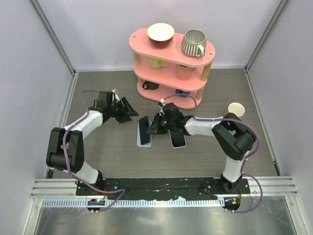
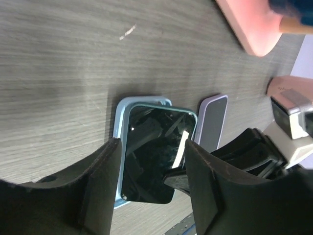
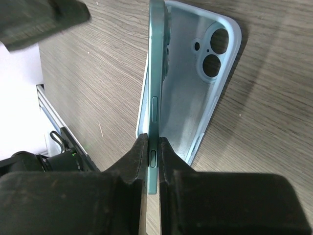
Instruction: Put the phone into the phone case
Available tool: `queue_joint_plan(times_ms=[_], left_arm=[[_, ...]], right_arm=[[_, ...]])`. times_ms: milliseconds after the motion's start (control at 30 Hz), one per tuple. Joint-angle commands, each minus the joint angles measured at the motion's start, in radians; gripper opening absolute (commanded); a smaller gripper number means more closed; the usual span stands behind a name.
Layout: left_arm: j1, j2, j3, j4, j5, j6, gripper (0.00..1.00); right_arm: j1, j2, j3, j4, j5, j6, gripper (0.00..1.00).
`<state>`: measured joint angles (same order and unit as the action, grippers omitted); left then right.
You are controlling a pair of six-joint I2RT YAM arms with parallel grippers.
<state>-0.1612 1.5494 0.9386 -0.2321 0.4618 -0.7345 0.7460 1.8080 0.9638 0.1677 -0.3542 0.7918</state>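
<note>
A light blue phone case (image 1: 143, 141) lies open side up on the table, its camera cut-outs showing in the right wrist view (image 3: 195, 83). My right gripper (image 3: 152, 156) is shut on the edge of a teal phone (image 3: 156, 88) and holds it tilted on its side over the case, one long edge down in it. In the top view the right gripper (image 1: 156, 124) sits just right of the phone (image 1: 145, 126). My left gripper (image 1: 128, 109) is open and empty, up-left of the case. In the left wrist view the black screen (image 2: 154, 152) stands over the case (image 2: 120, 128).
A second, lilac phone or case (image 1: 178, 139) lies just right of the blue case, under the right gripper. A pink three-tier shelf (image 1: 171, 63) with cups and a bowl stands behind. A paper cup (image 1: 236, 108) stands at the right.
</note>
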Motion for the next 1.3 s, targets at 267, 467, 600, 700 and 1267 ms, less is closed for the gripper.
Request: queue_joint_plan(times_ms=[267,467,600,700,1267], left_arm=[[-0.063,-0.028,-0.159,0.111,-0.182,-0.157,0.1],[-0.096,-0.019,-0.179,0.039,-0.258,-0.143,0.0],[-0.136,-0.012,-0.211,0.023,-0.287,-0.161,0.0],[-0.167,-0.006,-0.222,0.03,-0.287,-0.18,0.0],[-0.245,0.029,-0.164,0.008,-0.345,-0.186,0.0]], right_arm=[[-0.037,-0.021,0.004,0.056,-0.052,0.102,0.01],[-0.037,-0.022,-0.02,0.098,-0.083,0.149,0.01],[-0.037,-0.016,-0.042,0.127,-0.103,0.181,0.01],[-0.037,-0.013,-0.05,0.13,-0.101,0.185,0.01],[-0.037,0.089,0.015,0.021,-0.141,0.029,0.01]])
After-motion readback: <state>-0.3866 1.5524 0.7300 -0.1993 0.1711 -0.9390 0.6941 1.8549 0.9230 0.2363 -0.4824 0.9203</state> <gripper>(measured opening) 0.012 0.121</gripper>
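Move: The phone case lies flat about 7 cm back from the left hand, 6 cm to its right and 9 cm below, with the slanted phone over it, some 7 cm back, 6 cm right and 7 cm down. The right hand still grips that phone's right long edge; the case's middle is about 3 cm to this hand's left, 1 cm back and 4 cm below. The lilac-cased phone lies about 12 cm to the right hand's right, 3 cm back. The left hand shuts its half-open fingers while dropping about 8 cm and drawing back some 7 cm, tipping roughly 15 degrees steeper, then eases right over the last 2 cm so that the closed fingertips come against the case's left long side near the table. The right hand keeps its pinch on the phone's raised right edge and all but stays in place, sinking about a centimetre and rolling some 10 degrees to hold the phone slanted over the case. ##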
